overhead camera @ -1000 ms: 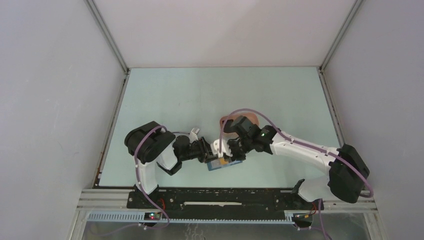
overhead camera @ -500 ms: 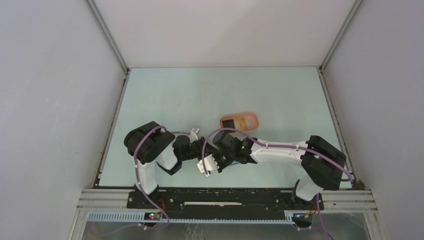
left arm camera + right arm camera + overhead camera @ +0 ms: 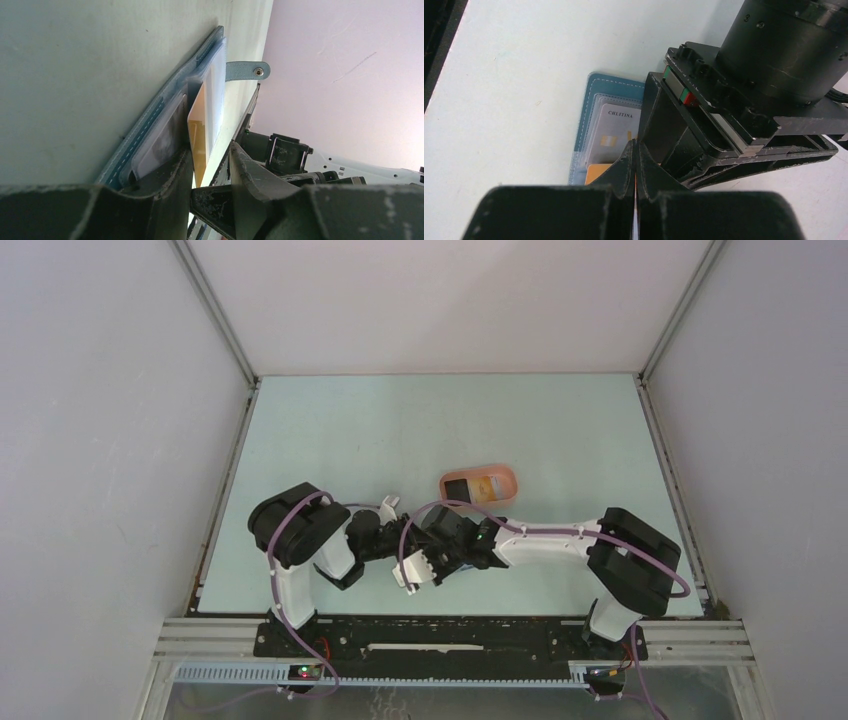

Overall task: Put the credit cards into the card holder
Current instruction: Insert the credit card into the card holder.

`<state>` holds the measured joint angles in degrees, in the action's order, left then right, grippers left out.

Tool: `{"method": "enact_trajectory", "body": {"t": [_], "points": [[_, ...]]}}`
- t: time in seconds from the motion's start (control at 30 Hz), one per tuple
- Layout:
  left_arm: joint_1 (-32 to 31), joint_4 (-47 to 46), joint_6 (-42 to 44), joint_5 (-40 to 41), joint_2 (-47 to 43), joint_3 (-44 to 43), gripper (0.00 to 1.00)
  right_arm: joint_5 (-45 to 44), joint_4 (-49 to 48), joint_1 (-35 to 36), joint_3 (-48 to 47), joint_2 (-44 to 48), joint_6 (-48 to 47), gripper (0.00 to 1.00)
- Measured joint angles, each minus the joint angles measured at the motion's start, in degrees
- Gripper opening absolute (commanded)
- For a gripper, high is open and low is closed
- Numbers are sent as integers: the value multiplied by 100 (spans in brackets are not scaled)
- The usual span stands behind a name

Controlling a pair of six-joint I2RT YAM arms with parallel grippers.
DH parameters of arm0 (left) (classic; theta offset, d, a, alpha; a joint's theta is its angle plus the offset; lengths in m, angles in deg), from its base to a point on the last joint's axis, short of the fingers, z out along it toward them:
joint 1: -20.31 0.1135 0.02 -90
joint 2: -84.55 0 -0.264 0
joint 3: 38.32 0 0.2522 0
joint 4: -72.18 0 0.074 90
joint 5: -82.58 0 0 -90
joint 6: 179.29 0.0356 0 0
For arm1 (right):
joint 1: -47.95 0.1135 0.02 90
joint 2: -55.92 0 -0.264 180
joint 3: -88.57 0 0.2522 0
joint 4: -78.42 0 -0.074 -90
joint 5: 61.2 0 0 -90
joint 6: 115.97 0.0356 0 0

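Note:
The blue card holder [image 3: 596, 87] lies open and flat on the table near the front edge. A grey card [image 3: 616, 130] sits in its clear slot. An orange credit card [image 3: 599, 172] sticks out of the slot below it, with its free end raised [image 3: 196, 125]. My right gripper [image 3: 635, 145] is shut, its tips against that card's near end. My left gripper [image 3: 210, 150] is open. One of its fingers [image 3: 165, 175] lies on the card holder [image 3: 150, 125] and the other stands clear above. In the top view both grippers [image 3: 395, 540] [image 3: 412, 570] hide the card holder.
A salmon-pink oval tray [image 3: 500, 480] sits behind the grippers with a black card [image 3: 457, 487] in it. The card holder's snap tab [image 3: 247, 70] points towards the right side wall. The two arms are close together.
My right arm has swung from beside the tray down and left onto the card holder, which it now covers in the top view. The left arm has stayed where it was.

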<state>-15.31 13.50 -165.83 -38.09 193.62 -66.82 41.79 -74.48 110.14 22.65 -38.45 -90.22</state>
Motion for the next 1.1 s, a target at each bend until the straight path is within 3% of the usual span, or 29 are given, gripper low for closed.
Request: {"method": "enact_trajectory", "body": {"t": [1.1], "points": [[-4, 81, 0, -11, 11, -87, 39, -223, 284, -664, 317, 326, 57, 0]]}}
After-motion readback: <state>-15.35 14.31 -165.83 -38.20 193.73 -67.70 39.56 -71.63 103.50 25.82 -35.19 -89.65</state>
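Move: The right hand, fingers shut, is just above the silver card on the holder's left page, whose middle is about 2 cm to its left and level fore and aft. The orange card's middle lies some 4 cm to its right and 2 cm ahead, about 1 cm lower; the pink tray is roughly 19 cm ahead and 13 cm right. From the left hand, the orange card is about 3 cm right, 1 cm back and 2 cm below. The right hand's closed fingertips come to bear on the orange card near its left part and push it along towards the right, into the holder's right-hand pocket. The hand eases forward first, then sweeps mostly right, about 5 cm right and 3 forward in all, dipping slightly on the way and turning just under 10 degrees clockwise. The left hand stays put, partly open, its lower finger resting on the left page. ##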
